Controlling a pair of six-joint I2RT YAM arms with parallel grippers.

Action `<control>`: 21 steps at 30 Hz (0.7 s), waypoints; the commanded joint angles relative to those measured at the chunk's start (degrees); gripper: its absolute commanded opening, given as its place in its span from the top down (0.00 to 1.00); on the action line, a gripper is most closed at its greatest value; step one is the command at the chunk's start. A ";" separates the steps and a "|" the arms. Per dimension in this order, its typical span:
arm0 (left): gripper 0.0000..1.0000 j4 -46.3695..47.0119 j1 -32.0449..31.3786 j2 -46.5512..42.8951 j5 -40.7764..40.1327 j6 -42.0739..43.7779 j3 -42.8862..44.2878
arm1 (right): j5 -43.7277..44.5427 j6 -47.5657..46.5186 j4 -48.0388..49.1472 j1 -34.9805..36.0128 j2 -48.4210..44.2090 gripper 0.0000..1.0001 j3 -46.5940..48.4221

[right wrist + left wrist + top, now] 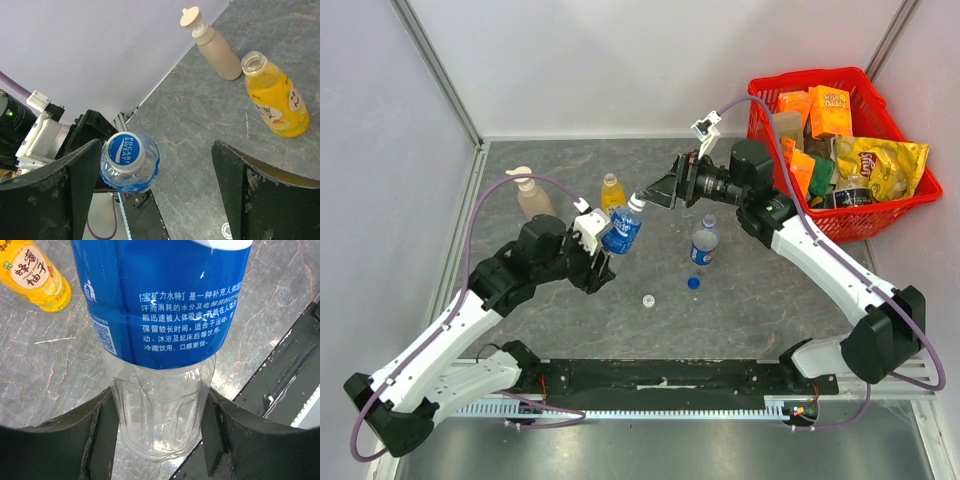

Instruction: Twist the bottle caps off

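My left gripper [603, 250] [160, 440] is shut on the clear lower body of a blue-labelled bottle [622, 228] [160, 305], held tilted above the table. Its white cap with a blue top [636, 203] [123, 150] is on the neck. My right gripper [648, 197] [155, 170] is open around that cap, which sits close to the left finger [65, 190] and far from the other. A second blue-labelled bottle [704, 243] stands on the table. A blue cap [693, 282] and a white cap [648, 300] [227, 231] lie loose. The yellow juice bottle [611, 192] [277, 97] [35, 272] stands with an open neck.
A beige pump-top soap bottle [532, 195] [215, 45] stands at the back left. A red basket [805, 77] full of snack packets sits at the back right. White walls close in the table on three sides.
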 commanded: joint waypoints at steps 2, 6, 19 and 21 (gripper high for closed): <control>0.98 0.11 0.00 1.39 -1.25 2.13 2.61 | -0.68 3.50 2.92 -0.18 0.60 0.09 1.03; 0.98 0.11 -0.09 2.27 -0.81 1.87 3.05 | -3.40 6.23 6.26 0.00 2.10 0.26 -0.12; 0.98 0.11 -0.09 2.36 -0.55 1.34 3.13 | -5.17 7.02 6.44 0.17 2.80 0.42 -1.44; 0.98 0.11 -0.09 2.27 -0.46 1.25 3.05 | -5.43 7.11 6.53 0.26 2.89 0.46 -1.53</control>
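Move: The blue-labelled bottle's cap is about 5 cm to the left of my right hand, 2 cm back and nearly level with it, just off the open fingertips. From that hand the juice bottle stands 12 cm left and 6 cm ahead, the clear bottle 9 cm right and 3 cm back, both some 21 cm lower. From my left hand, which grips the bottle near its base, the cap is roughly 7 cm ahead, 6 cm right and 12 cm up. I close my right fingers by nearly half around the cap, one on its near side and one beyond it, while easing that hand about 1 cm left towards the cap and 1 cm down, with the wrist rolling some 5 degrees. My left hand keeps its grip low on the bottle and settles about 1 cm lower, then holds it steady. ##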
